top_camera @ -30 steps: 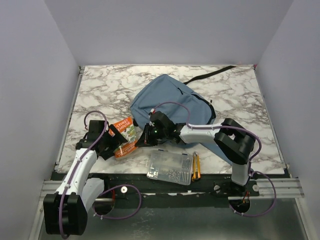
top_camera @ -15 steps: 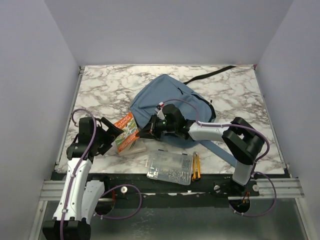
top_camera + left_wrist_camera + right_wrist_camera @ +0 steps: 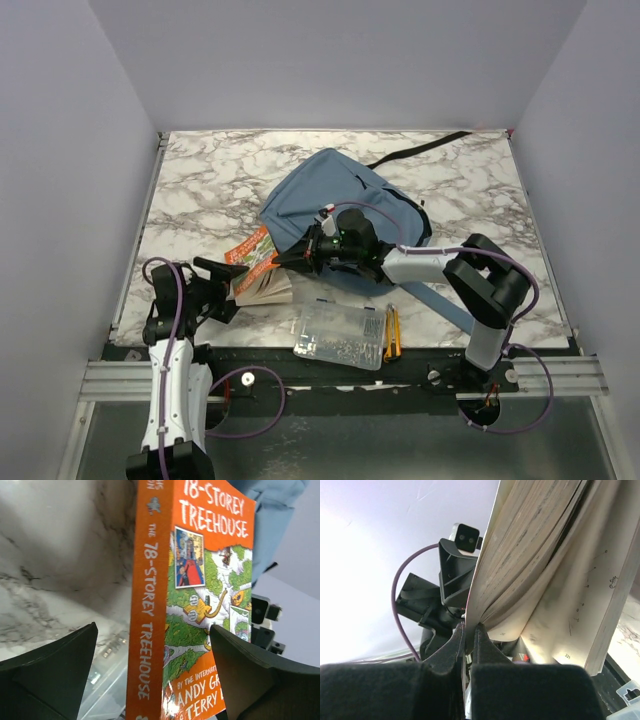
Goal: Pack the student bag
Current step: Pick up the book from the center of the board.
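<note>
The student bag (image 3: 345,195), blue-grey, lies mid-table, and its fabric shows at the top right of the left wrist view (image 3: 277,510). An orange paperback, the book (image 3: 257,268), stands tilted just left of the bag with its pages fanning down. My right gripper (image 3: 291,262) is shut on a few of the book's leaves (image 3: 540,555) at their edge; the jaws (image 3: 470,628) pinch the paper. My left gripper (image 3: 222,282) is open, a little short of the book, whose spine and cover (image 3: 200,605) fill the gap between the fingers (image 3: 152,630) without touching them.
A clear plastic box (image 3: 340,335) of small parts and an orange-yellow pen-like tool (image 3: 391,333) lie at the table's front edge. The bag's black strap (image 3: 420,150) trails to the back right. Walls close in on both sides.
The left arm has raised its gripper a little, still close to the book. The right gripper has raised the book's edge toward the bag, and the pages have fanned open.
</note>
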`<state>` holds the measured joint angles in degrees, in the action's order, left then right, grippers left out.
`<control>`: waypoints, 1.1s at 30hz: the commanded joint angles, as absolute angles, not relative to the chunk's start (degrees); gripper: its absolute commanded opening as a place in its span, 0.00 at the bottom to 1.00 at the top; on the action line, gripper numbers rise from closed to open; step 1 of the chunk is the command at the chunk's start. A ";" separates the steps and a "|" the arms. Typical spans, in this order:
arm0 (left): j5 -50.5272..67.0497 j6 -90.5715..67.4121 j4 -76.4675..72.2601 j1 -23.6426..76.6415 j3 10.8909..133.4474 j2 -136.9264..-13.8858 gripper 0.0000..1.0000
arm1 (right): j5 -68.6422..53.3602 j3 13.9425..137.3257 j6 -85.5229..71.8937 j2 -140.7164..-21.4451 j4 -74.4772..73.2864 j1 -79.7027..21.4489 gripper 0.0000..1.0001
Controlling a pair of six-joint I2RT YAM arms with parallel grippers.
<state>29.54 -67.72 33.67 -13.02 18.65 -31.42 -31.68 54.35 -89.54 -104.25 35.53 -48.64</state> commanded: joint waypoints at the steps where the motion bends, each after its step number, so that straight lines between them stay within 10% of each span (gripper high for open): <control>1: 38.67 -78.08 19.94 -13.36 14.56 -30.82 0.90 | -33.27 53.64 -92.45 -102.97 43.41 -48.18 0.00; 9: 38.61 -79.99 14.52 -13.36 13.77 -27.50 0.38 | -34.13 51.99 -88.48 -101.14 42.12 -48.24 0.00; 14: 34.86 -68.29 23.69 -13.32 23.10 -28.83 0.17 | -30.79 60.11 -62.71 -96.00 10.51 -48.25 0.52; 21: 32.32 -47.90 30.21 -10.37 40.25 -32.03 0.00 | -15.11 70.07 -31.23 -85.70 -22.92 -48.19 0.95; 33: 29.46 -8.82 40.12 29.46 70.58 -55.32 0.00 | -2.63 83.26 -5.22 -73.53 -38.98 -48.16 1.00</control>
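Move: The book, its cover edge still pinched by the right hand, hangs between the left hand's open fingers, its middle about 3 cm ahead, 4 cm right and 1 cm below. From the left hand the bag lies some 20 cm ahead, 23 cm right and 5 cm below; the clear parts box 6 cm back, 22 cm right, 8 cm below. From the right hand the book's middle is about 4 cm left, 1 cm back, 6 cm down. Left hand pinches the book's spine and lifts about 22 cm, swinging right; right hand lets go, withdrawing right and up. ##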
